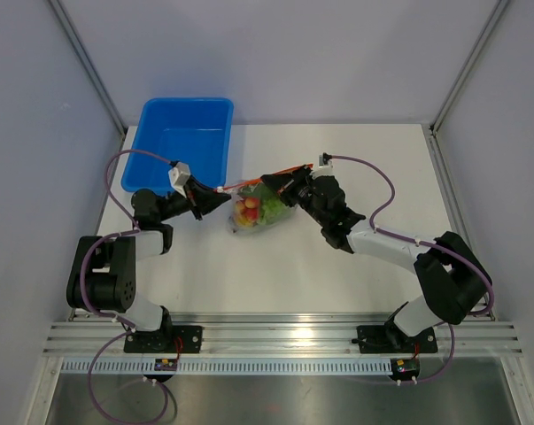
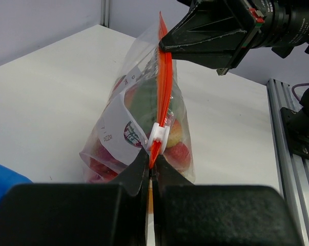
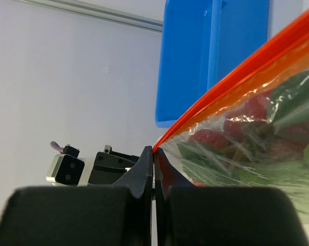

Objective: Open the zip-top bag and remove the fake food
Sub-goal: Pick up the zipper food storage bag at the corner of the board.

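Note:
The zip-top bag [image 1: 259, 212] hangs between my two grippers at mid-table, its orange-red zip strip [image 2: 165, 82] stretched taut. My left gripper [image 1: 220, 190] is shut on the strip's near end [image 2: 152, 163], just below the white slider [image 2: 159, 134]. My right gripper [image 1: 277, 183] is shut partway along the strip. Inside the clear plastic lies the fake food [image 1: 251, 211], with red, yellow and green pieces [image 3: 256, 138] showing. A white label [image 2: 118, 123] faces the left wrist camera.
A blue plastic tub [image 1: 180, 142] stands at the back left, just beyond the left gripper. The right arm's body [image 2: 231, 25] looms over the bag in the left wrist view. An aluminium rail [image 1: 284, 336] runs along the table's near edge.

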You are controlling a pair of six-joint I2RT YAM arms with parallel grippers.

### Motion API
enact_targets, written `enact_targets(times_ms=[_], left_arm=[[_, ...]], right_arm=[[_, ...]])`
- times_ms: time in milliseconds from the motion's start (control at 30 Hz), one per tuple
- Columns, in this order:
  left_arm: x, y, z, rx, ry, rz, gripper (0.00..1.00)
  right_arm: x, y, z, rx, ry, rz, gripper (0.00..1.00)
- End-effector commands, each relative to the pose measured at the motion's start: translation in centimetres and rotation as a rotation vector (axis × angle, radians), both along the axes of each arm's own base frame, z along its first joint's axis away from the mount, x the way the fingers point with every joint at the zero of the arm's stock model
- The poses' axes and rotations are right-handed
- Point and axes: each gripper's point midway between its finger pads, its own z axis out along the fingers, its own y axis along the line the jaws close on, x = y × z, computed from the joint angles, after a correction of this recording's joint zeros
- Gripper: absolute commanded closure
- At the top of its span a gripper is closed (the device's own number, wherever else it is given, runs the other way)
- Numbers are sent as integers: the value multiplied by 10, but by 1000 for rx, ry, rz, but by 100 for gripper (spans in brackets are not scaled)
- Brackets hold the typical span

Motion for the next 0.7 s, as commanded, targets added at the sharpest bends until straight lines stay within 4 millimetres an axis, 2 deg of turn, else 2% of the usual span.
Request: enact_targets(times_ms=[0, 200, 233, 433, 533, 667], left_arm=[[-8, 5, 66, -7, -422, 0, 100], [-6, 6, 71, -22, -390, 4, 100], [-2, 13, 71, -18, -388, 27, 100], [12, 23, 71, -23, -314, 96, 100], [28, 30, 70, 14, -287, 175, 100], [36, 35, 69, 40, -250, 221, 100]], right_arm=[[0, -1, 41, 65, -101, -23, 100], [2, -4, 39, 46, -100, -40, 99], [3, -4, 38, 39, -93, -43, 98], [6, -2, 36, 8, -91, -44, 92], [5, -2, 39, 8, -97, -41, 87], [4, -5, 42, -10, -113, -50, 76]])
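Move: The left hand already pinches the left end of the zipper strip, with the white slider some 2 cm to its right. The bag's filled body hangs about 9 cm to its right, 4 cm back and 9 cm below, while the blue bin stands roughly 15 cm to its left, 13 cm farther out and 16 cm lower. From the right hand, still pinching the strip farther along, the body lies about 1 cm left, 7 cm back and 10 cm below. Upward, and also left and forward, the left hand carries its pinched end of the strip about 4 cm away from the right hand, slowly at first and quicker at the end, with a slight counter-clockwise turn. The right hand stays in place and begins to part its fingers around the strip, opening about a fifth. ##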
